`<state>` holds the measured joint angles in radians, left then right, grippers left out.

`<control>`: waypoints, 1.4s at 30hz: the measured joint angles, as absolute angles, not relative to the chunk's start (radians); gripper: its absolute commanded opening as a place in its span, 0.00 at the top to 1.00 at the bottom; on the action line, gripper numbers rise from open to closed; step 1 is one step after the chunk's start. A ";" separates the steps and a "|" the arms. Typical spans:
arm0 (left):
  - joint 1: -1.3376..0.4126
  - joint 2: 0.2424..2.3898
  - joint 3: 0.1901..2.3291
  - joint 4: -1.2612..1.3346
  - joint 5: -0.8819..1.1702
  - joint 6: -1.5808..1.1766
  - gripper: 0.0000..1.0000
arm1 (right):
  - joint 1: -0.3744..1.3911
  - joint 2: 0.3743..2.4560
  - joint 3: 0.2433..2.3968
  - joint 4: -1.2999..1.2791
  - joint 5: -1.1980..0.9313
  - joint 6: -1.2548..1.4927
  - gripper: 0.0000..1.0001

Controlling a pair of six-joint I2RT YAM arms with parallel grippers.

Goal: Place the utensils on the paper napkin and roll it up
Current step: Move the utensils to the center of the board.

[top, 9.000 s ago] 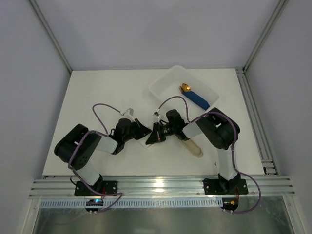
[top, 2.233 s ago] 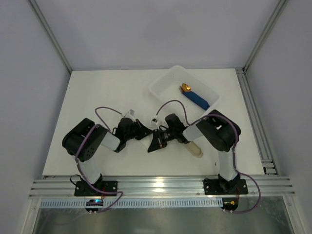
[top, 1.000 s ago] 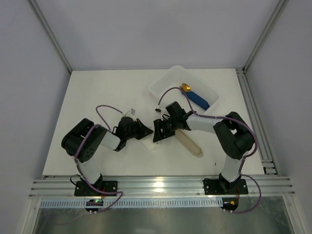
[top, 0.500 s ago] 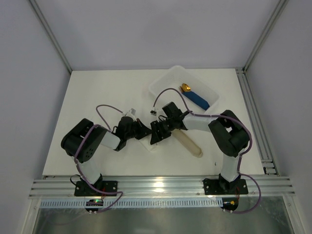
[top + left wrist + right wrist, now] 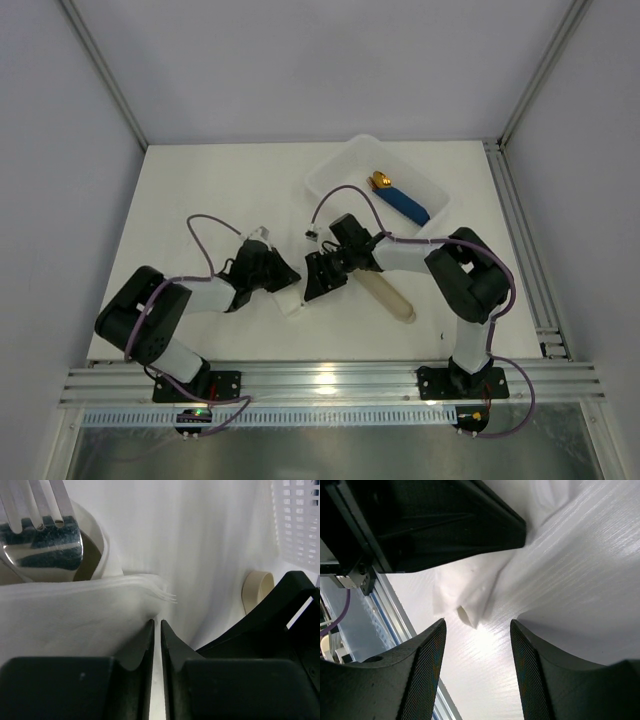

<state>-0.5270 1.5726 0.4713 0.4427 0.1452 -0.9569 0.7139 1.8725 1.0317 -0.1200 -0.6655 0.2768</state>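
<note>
The paper napkin [image 5: 65,607] is folded round the utensils. Fork tines [image 5: 45,502] and a spoon bowl [image 5: 42,550] stick out of its open end in the left wrist view. From above, the napkin [image 5: 292,303] shows as a small white bundle between both grippers. My left gripper [image 5: 155,624] has its jaws almost together, with only a thin slit between them. Its tips are at the napkin's layered edge. My right gripper [image 5: 477,622] is open, facing a loose napkin corner [image 5: 470,607] that lies just beyond its fingertips. In the top view, the left gripper [image 5: 283,277] and the right gripper [image 5: 318,283] nearly touch.
A beige oblong sleeve [image 5: 388,295] lies right of the grippers, and its end [image 5: 257,587] shows in the left wrist view. The white tray [image 5: 330,180] at the back holds a blue-handled gold-tipped piece [image 5: 400,200]. The table's front rail [image 5: 390,605] runs close by.
The right gripper has stayed roughly in place and opened. The left arm has stretched out lower, its elbow swinging left. The napkin bundle has shifted toward the front edge.
</note>
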 measured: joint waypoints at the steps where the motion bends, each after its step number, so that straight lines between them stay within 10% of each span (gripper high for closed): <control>1: -0.527 1.546 0.468 0.406 0.132 -0.949 0.84 | 0.714 1.872 1.031 -0.118 -0.665 0.281 0.41; 26: -0.527 0.986 0.460 -0.127 -0.001 -0.855 0.48 | 0.735 1.888 1.056 -0.017 -0.720 0.397 0.41; 42: -0.527 0.781 0.437 -0.524 -0.152 -0.989 0.50 | 0.760 2.018 1.176 0.097 -0.716 0.571 0.42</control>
<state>-0.5270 0.7807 0.4370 -0.5236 -0.1520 -0.9894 0.7597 2.0182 1.1755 0.0967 -0.7158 0.5713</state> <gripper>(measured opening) 0.502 0.584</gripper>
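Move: The folded napkin with the utensils inside has its middle about 5 cm left of the left hand and 1 cm back, barely lower; the fork head pokes out at its far end, roughly 6 cm ahead and 9 cm left of that hand. From the right hand, the napkin's middle is some 8 cm left, 1 cm ahead and 2 cm below, and the beige tray lies about 20 cm right, level with it. The left hand comes away from the folded napkin to its left and back, its nearly shut fingers spreading to about half open, and arcs up some 9 cm and over the napkin before sinking again beside its left edge near the close end, ending about 11 cm left and 8 cm back and turned slightly counter-clockwise. Meanwhile the right hand, fingers staying a bit over half open, eases up a couple of centimetres and goes about 6 cm left and slightly forward, up to the napkin's right edge. ##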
